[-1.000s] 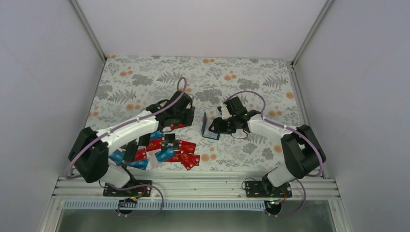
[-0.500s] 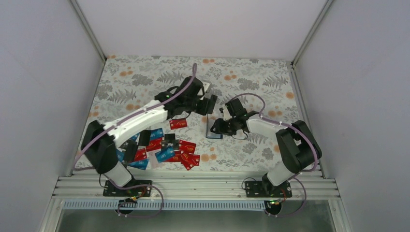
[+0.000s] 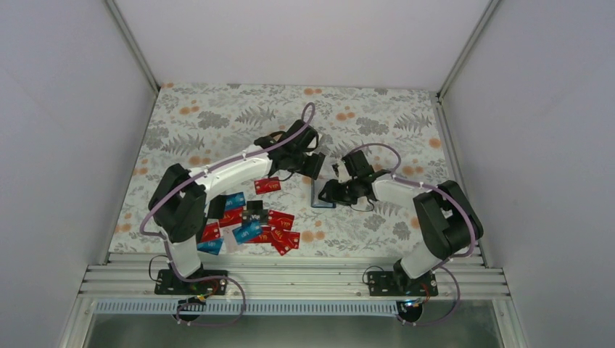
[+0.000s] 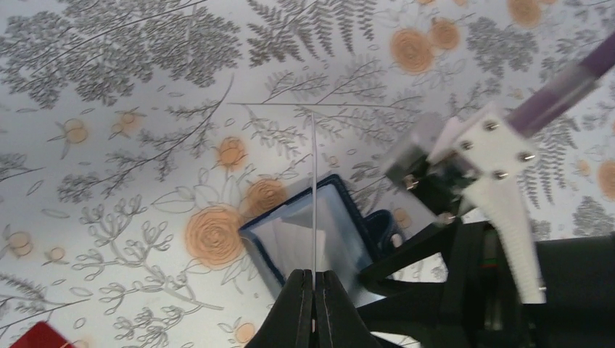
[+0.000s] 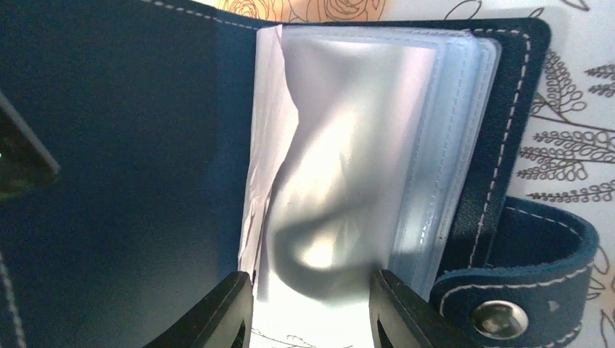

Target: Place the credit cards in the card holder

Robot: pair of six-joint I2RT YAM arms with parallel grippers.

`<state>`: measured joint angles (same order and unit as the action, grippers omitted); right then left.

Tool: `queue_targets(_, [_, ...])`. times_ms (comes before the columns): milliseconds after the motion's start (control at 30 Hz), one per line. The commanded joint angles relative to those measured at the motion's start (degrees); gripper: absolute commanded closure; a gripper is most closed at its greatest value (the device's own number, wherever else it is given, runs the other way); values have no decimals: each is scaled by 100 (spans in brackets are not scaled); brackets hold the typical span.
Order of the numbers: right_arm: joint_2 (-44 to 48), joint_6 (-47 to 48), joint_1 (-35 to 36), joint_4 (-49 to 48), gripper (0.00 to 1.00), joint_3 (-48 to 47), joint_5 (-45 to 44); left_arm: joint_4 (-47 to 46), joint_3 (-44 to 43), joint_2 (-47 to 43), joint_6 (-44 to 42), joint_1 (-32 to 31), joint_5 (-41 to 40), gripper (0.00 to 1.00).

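My left gripper [image 4: 314, 281] is shut on a thin black credit card [image 4: 313, 181], seen edge-on and sticking out over the card holder [image 4: 337, 217]. In the top view the left gripper [image 3: 313, 165] hangs just left of and behind the card holder [image 3: 321, 197]. The navy holder [image 5: 109, 145] lies open with its clear sleeves bulging. My right gripper [image 5: 312, 290] hovers part open at the sleeve stack. Several red, blue, black and white credit cards [image 3: 250, 225] lie heaped by the left base. One red card [image 3: 267, 185] lies apart.
The holder's snap tab [image 5: 508, 304] hangs open at the right. A red card's corner [image 4: 36, 337] shows at the bottom left. The right arm's white link and purple cable [image 4: 500, 159] cross close to the holder. White walls enclose the flowered table [image 3: 217, 123].
My left arm has swung right and away from the pile, carrying the card up to the holder. The right gripper has lowered slightly at the holder.
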<state>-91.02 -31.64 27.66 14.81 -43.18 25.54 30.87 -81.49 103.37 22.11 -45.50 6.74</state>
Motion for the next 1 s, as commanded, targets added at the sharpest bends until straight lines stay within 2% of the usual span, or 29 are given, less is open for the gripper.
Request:
queue_targets(0, [46,81,-159,-36,57,82,23,312,27,-13,52,-5,-537,98])
queue_targets(267, [311,-18,-327,-227,52,87,538,150,525,-112,148,-4,-642,98])
queue_targets(967, [-296,159,-367,-668,52,163,1062,-477,1392,-282,288,-3,-493,98])
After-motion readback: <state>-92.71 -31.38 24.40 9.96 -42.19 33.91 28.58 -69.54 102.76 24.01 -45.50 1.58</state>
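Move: The left hand, already pinching the black card, has the card holder's open clear pocket about 5 cm back, 3 cm to its right and 12 cm below. A loose red card lies some 15 cm to this hand's left and 3 cm back, 13 cm down. The right hand is already down at the holder with parted fingers, the pocket's middle roughly 2 cm ahead, 1 cm left and 2 cm below; the snap strap is about 4 cm to its right, level fore and aft, and 2 cm lower. Keeping the black card pinched, the left hand sinks about 7 cm towards the card holder while drifting some 4 cm left and finally 2 cm back, tilting about 10 degrees so that its left side rises, and brings the card down close over the pocket's left side. The right hand stays within a centimetre or so at the pocket's near end, lifting slightly and settling again as it tilts its left side up by about 8 degrees, its fingers still parted. ##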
